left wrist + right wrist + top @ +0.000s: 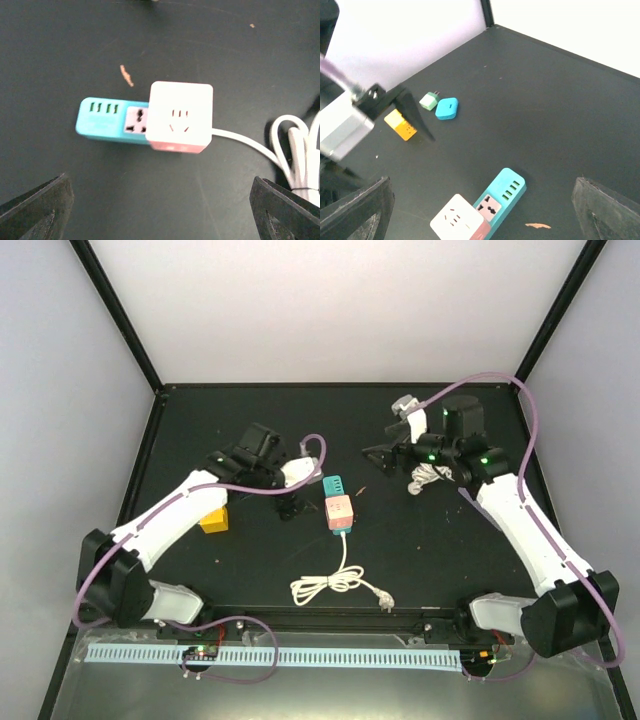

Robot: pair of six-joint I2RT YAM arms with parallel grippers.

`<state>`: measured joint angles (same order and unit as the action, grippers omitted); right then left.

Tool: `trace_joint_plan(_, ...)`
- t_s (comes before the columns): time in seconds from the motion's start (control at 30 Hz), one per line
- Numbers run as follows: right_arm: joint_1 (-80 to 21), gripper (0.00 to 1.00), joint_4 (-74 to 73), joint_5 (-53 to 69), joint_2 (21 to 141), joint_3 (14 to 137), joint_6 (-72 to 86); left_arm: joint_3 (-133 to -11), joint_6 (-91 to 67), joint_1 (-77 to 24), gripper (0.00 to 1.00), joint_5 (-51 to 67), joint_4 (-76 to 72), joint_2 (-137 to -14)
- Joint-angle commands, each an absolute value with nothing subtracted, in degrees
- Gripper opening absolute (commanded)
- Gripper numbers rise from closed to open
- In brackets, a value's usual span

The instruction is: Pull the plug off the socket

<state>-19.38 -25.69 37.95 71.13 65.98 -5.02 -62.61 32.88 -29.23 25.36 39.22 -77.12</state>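
Observation:
A white-topped, pink-sided cube plug [181, 116] sits on one end of the teal socket strip [106, 120], and its white cable [245, 142] trails away to a loose coil. In the top view the plug [339, 511] and socket [335, 484] lie mid-table. My left gripper [160, 215] is open just left of them [290, 502], with nothing between its fingers. The right gripper [480, 215] also stands open, raised to the far right of the socket [393, 462]; the socket [506, 194] and plug [454, 220] show below it.
The cable coil [328, 585] ends in a loose pronged plug [384, 600] near the front edge. A yellow block [213, 521] lies by the left arm. A small green adapter [428, 100] and a blue case [446, 108] lie beyond it.

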Motion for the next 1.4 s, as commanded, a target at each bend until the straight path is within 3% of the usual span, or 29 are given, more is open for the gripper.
trace_joint_plan(0.0,-15.66,1.0,-23.84,41.61,70.97,67.66,0.02,-66.83,29.01,-33.79,0.99,26.56,35.83,-82.03)
trace_joint_plan(0.67,-13.01,1.0,-21.6,41.4,68.85,65.31,0.51,-74.75,28.17,-42.29,0.96,20.3,38.0,-100.65)
trace_joint_plan(0.87,-9.51,1.0,-19.87,42.29,69.29,65.21,3.15,-74.78,29.68,-44.03,0.82,17.57,38.18,-102.1)
trace_joint_plan(1.1,-8.25,1.0,-20.42,38.89,70.65,65.11,4.03,-74.73,31.54,-44.25,0.5,14.82,39.54,-101.98)
trace_joint_plan(1.23,-8.28,1.0,-21.45,36.7,72.46,65.39,3.34,-72.71,34.7,-44.17,0.42,13.88,40.01,-100.38)
trace_joint_plan(1.37,-8.4,0.97,-22.0,41.9,75.16,64.91,2.2,-70.67,41.89,-44.02,0.39,14.0,42.33,-98.35)
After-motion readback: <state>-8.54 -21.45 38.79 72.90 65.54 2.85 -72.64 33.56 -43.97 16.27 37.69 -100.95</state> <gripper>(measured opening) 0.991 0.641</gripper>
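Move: The pink plug sits on the teal socket about 9 cm to the left hand's right, 1 cm back and some 10 cm below it. The socket's bare end reaches about 6 cm farther out than the plug, the wood scrap lies 6 cm beyond and 5 cm right of it, and the white cord bundle is roughly 14 cm nearer. From the right hand the plug is about 8 cm left, 5 cm back and 21 cm below. The left fingers close from wide open and pinch the pink plug on its front and back faces, after the hand has swung some 8 cm right while sinking, then gone straight down to about 9 cm lower in all, the fingers tipping steeper by roughly 15 degrees. Meanwhile the open right hand draws away from the plug, about 6 cm right and 5 cm forward, turning clockwise. ##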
